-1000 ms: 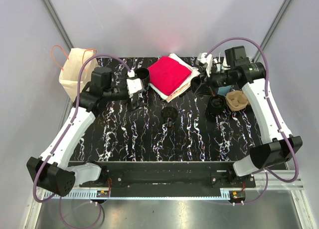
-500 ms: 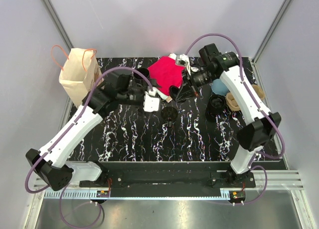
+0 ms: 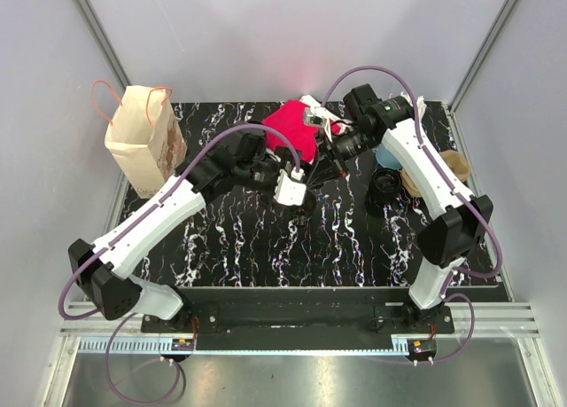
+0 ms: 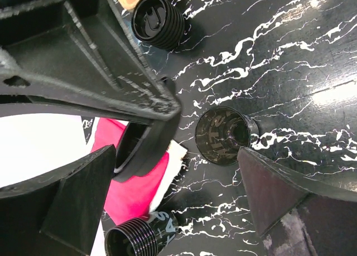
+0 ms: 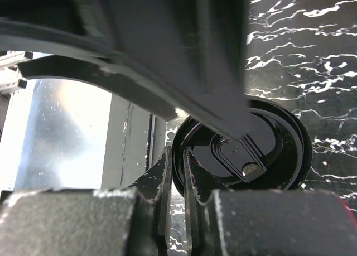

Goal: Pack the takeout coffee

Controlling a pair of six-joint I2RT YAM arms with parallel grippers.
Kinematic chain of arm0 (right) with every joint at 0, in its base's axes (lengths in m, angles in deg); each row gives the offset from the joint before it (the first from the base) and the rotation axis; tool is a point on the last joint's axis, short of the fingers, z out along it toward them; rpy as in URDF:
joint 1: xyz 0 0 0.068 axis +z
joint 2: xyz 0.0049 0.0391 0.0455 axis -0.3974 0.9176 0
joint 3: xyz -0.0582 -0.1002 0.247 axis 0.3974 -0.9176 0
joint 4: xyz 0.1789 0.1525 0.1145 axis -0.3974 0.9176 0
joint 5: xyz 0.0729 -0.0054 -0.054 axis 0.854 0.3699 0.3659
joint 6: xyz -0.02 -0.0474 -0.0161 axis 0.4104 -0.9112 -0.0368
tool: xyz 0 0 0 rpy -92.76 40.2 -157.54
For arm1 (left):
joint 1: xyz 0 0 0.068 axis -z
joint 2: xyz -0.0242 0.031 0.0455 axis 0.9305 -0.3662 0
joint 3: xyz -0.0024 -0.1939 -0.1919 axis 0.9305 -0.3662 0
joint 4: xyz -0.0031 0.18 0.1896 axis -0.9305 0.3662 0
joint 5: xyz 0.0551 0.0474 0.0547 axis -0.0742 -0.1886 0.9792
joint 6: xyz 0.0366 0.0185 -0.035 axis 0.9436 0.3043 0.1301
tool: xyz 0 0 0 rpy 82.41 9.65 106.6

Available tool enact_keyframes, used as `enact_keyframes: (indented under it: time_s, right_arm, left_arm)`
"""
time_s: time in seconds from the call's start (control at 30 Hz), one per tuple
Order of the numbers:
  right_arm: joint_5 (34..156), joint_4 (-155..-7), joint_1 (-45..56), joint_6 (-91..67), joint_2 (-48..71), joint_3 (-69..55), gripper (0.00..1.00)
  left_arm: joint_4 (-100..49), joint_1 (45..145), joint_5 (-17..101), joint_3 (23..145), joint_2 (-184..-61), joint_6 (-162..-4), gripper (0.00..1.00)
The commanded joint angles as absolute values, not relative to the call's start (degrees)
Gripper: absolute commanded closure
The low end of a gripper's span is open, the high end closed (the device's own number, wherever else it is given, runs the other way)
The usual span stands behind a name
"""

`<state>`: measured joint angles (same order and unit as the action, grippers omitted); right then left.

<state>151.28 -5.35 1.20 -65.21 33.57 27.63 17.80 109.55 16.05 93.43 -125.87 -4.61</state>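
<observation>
An open black coffee cup (image 4: 223, 136) stands on the marble table, partly hidden under my left gripper (image 3: 292, 192) in the top view. That gripper (image 4: 178, 206) hangs over the table with its jaws wide apart and the cup just ahead of them. My right gripper (image 5: 179, 167) is shut on the rim of a black lid (image 5: 240, 150). It holds the lid (image 4: 142, 150) in the air above the red cloth's edge, close to the open cup. The right gripper (image 3: 330, 150) sits just behind the left one.
A paper bag (image 3: 142, 136) stands at the back left. A red cloth (image 3: 297, 123) on white napkins lies at the back middle. A lidded ribbed cup (image 4: 159, 24), another ribbed cup (image 4: 142, 236), a cardboard carrier (image 3: 416, 181) and a blue cup (image 3: 387, 156) are nearby.
My left arm swung right from the back left to the table's middle, over the open cup. My right arm carried the lid leftward over the red cloth.
</observation>
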Motion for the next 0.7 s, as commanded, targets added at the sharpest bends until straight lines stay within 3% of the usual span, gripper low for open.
enact_keyframes:
  time_s: [0.0,0.13,0.2,0.27,0.3,0.33,0.5,0.67]
  right_arm:
    - [152.68,10.77,2.51,-68.23,29.47,25.81,0.91]
    - [153.30,11.39,2.60,-69.55,28.24,25.02,0.91]
    - [153.30,11.30,2.60,-69.64,27.71,25.01,0.91]
    - [153.21,11.39,2.60,-69.47,27.71,25.36,0.91]
    - [153.21,11.39,2.69,-69.47,27.71,25.37,0.91]
    - [153.21,11.30,2.60,-69.38,27.79,25.54,0.91]
    - [153.48,11.65,2.60,-69.38,27.97,26.25,0.91]
    - [152.78,11.57,2.60,-69.73,27.62,26.25,0.90]
  left_arm:
    - [16.18,109.74,16.39,96.64,-126.61,-4.71,0.01]
    - [15.74,110.09,17.62,96.82,-127.31,-5.50,0.02]
    - [15.65,110.35,17.97,96.73,-127.49,-5.77,0.10]
    - [15.57,110.70,18.06,96.64,-127.75,-6.12,0.21]
    - [15.57,110.88,18.15,96.56,-127.75,-6.73,0.36]
    - [15.39,111.05,18.06,96.64,-127.84,-6.91,0.42]
    - [14.78,111.76,18.50,96.21,-128.37,-8.40,0.60]
    - [13.55,112.46,19.82,96.47,-129.07,-11.56,0.89]
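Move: The black lid, held edge-on in the right hand's fingertips, sits between the left hand's open fingers, about 2 cm ahead of the left hand point and 1 cm to its right and below; from the right hand it is roughly 2 cm ahead and 2 cm left. The cup stands about 20 cm below the left hand, 5 cm back. From that hand the red cloth lies some 17 cm ahead, and the lid stack about 22 cm right. The lid is drawn back about 2 cm by the right hand, which keeps its pinch, coming to the middle between the left hand's fingers. The left hand stays nearly in place, drifting about 1 cm to the right and at the end 1 cm down, while its fingers go from wide open to a quarter open and close onto the lid from both sides. ##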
